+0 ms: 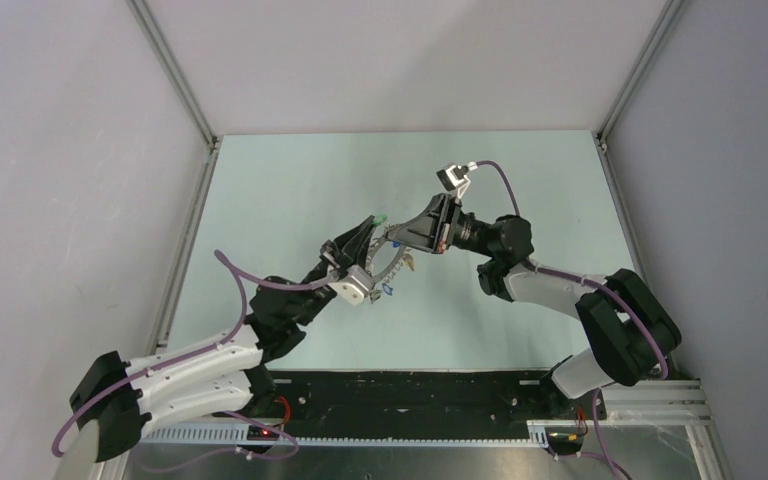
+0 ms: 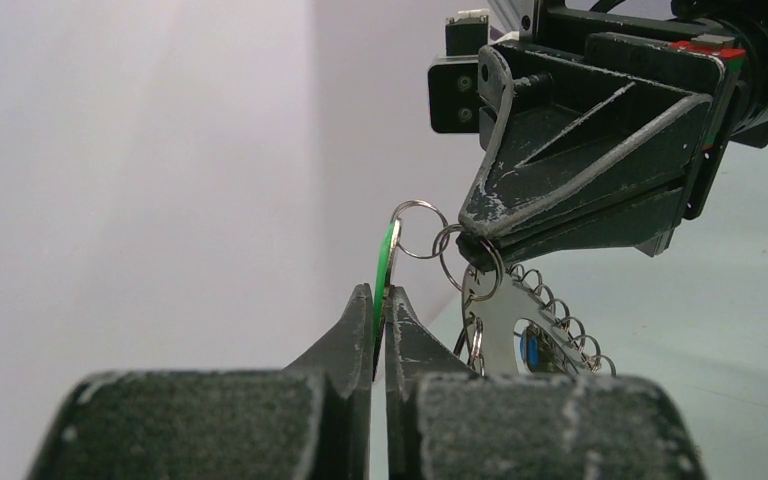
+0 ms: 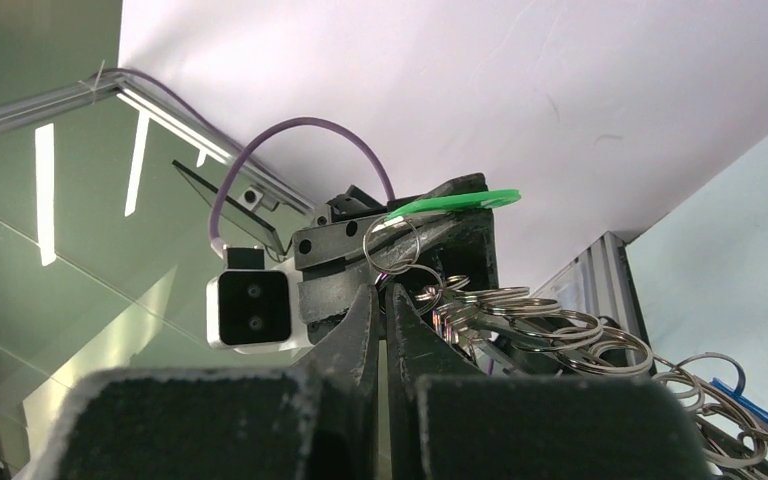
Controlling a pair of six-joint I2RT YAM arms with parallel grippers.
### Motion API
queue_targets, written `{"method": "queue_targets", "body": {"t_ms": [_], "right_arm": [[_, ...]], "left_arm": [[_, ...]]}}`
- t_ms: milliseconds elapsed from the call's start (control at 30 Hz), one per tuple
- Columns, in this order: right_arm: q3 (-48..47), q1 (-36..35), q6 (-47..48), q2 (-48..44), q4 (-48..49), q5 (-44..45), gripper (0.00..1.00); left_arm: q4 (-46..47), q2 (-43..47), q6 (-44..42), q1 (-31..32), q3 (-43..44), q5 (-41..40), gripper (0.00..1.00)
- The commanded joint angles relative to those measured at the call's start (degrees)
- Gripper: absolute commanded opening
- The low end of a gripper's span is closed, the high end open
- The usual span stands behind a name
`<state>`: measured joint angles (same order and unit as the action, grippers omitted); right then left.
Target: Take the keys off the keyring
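In the left wrist view my left gripper (image 2: 381, 297) is shut on a flat green key tag (image 2: 389, 255), seen edge-on. A small split ring (image 2: 417, 229) links the tag to the keyring (image 2: 500, 312), a flat metal disc with several split rings along its rim. A blue key (image 2: 530, 350) shows through its hole. My right gripper (image 2: 476, 243) is shut on the keyring's upper rim. From above, both grippers (image 1: 373, 227) (image 1: 392, 237) meet tip to tip over the table's middle, with the keyring (image 1: 397, 262) hanging below. The right wrist view shows the green tag (image 3: 460, 203) past my shut right fingertips (image 3: 381, 290).
The pale green table (image 1: 290, 180) is enclosed by white walls and aluminium posts (image 1: 175, 70). A black strip (image 1: 410, 390) runs along the near edge between the arm bases. The left wrist camera (image 3: 252, 310) sits close to the base of my left gripper.
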<state>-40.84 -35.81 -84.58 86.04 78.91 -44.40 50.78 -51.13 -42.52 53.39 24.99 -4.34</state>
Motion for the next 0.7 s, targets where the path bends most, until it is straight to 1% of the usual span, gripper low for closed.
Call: {"method": "queue_targets", "body": {"t_ms": [0, 233, 500, 667], "right_arm": [[2.5, -0.8, 3.7, 2.4, -14.4, -9.1, 0.00], [2.4, -0.1, 5.8, 2.6, -20.3, -8.0, 0.00], [0.6, 0.8, 4.5, 3.1, -22.4, -7.2, 0.00], [0.4, 1.2, 6.1, 2.2, -24.3, -7.6, 0.00]], "left_arm": [[21.5, 2.4, -0.1, -0.8, 7.5, -1.6, 0.00], [21.7, 2.4, 0.4, -0.7, 7.4, -1.1, 0.00], [21.5, 1.9, 0.4, 0.1, 6.7, 1.0, 0.00], [21.3, 1.8, 0.9, 0.2, 6.6, -0.5, 0.00]]}}
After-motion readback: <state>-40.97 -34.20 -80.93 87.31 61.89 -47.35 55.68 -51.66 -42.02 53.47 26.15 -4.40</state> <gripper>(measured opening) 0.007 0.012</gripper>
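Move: Between the left fingers is the green key, still linked by small rings to the toothed keyring disc. The link ring pinched in the right fingertips lies about 2 cm back and 3 cm right of the left hand, 1 cm higher. From the right hand, the green key stands some 3 cm ahead, 3 cm left and 1 cm up, and the disc's middle hangs roughly 5 cm back, 1 cm left and 4 cm below. Pulling down and forward on the pinched link ring, away from the left hand's green key, the right hand eases off slowly, then jerks lower, about 6 cm down in all, its fingers dipping some 10 degrees. The left keeps its pinch on the key, sinks about 1 cm, then springs up some 4 cm. Both grippers stay shut; the right's hold on the ring ends. ##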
